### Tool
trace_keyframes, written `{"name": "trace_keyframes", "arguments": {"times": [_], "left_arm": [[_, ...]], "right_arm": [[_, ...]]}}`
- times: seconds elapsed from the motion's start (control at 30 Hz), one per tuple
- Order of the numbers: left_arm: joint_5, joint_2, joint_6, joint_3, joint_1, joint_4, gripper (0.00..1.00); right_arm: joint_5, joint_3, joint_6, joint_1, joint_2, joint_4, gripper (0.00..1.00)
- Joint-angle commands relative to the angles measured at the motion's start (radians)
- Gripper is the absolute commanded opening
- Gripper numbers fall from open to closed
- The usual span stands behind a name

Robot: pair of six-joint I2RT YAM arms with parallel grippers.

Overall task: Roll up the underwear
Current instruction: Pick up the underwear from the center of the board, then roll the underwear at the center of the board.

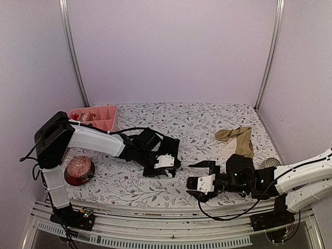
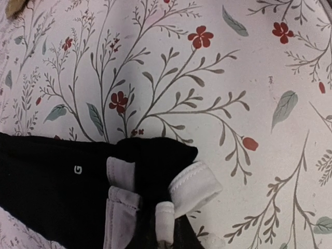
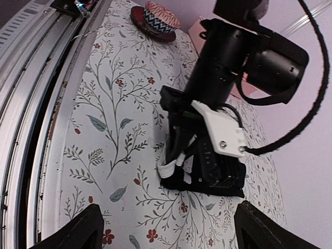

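Note:
The black underwear point(image 2: 52, 192), with white trim point(image 2: 194, 187) and a white letter on its band, lies bunched near the table's middle point(image 1: 174, 150). My left gripper point(image 1: 168, 167) is shut on its trimmed edge. The right wrist view shows the left gripper's fingers point(image 3: 179, 158) pinching the folded black cloth point(image 3: 218, 179) against the table. The tan underwear point(image 1: 237, 139) lies crumpled at the back right, touched by neither gripper. My right gripper point(image 1: 199, 174) hovers open just right of the black bundle. Its dark fingertips point(image 3: 72, 231) stand wide apart with nothing between them.
A pink compartment tray point(image 1: 96, 116) sits at the back left. A dark red plate holding a patterned bowl point(image 1: 79, 171) stands at the front left, also seen in the right wrist view. The table's metal front rail point(image 3: 31, 104) runs close by.

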State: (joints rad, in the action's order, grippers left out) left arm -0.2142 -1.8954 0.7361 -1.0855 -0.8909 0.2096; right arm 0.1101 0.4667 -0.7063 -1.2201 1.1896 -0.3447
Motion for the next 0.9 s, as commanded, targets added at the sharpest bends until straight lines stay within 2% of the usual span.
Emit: {"name": "trace_keyframes", "arguments": {"times": [0.0, 0.17, 0.43, 0.6, 0.87], "left_arm": [[-0.147, -0.030, -0.012, -0.066, 0.043, 0.132, 0.11], [-0.216, -0.052, -0.005, -0.117, 0.069, 0.205, 0.11], [-0.228, -0.057, 0.002, -0.122, 0.076, 0.223, 0.12], [-0.238, -0.057, -0.002, -0.123, 0.076, 0.223, 0.13], [-0.240, -0.057, 0.001, -0.110, 0.075, 0.218, 0.16]], "right_arm": [[-0.081, 0.046, -0.061, -0.052, 0.079, 0.050, 0.88], [-0.067, 0.105, -0.089, -0.074, 0.196, 0.058, 0.84], [0.153, 0.180, -0.174, -0.060, 0.457, -0.084, 0.83], [0.164, 0.228, -0.191, -0.019, 0.527, -0.134, 0.86], [0.164, 0.324, -0.233, 0.018, 0.673, -0.146, 0.85]]}}
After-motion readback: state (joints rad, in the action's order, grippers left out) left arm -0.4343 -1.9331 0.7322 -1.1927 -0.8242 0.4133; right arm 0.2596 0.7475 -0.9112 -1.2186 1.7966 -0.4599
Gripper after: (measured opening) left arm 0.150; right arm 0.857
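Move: The left fingers already pinch the near, white-banded end of the underwear, whose middle lies about 6 cm ahead of them, 1 cm to their left and 1 cm lower. From the open right hand, that middle is some 16 cm ahead, 8 cm left and 14 cm below. The beige cloth is about 25 cm ahead and 23 cm right of the right hand, and the ribbed cup roughly 12 cm ahead and 34 cm right, both near table height. With its fingers kept wide open, the right hand swoops about 10 cm down towards the near end of the underwear, first drawing back some 3 cm while edging left, then turning forward and further left for roughly 8 cm and levelling off as its fingertips tip about 20 degrees further down. The left hand keeps its pinch on the banded end and stays almost in place, easing about a centimetre back and slightly up while its fingertips swing back some 15 degrees; the right fingers come close beside them without closing. ##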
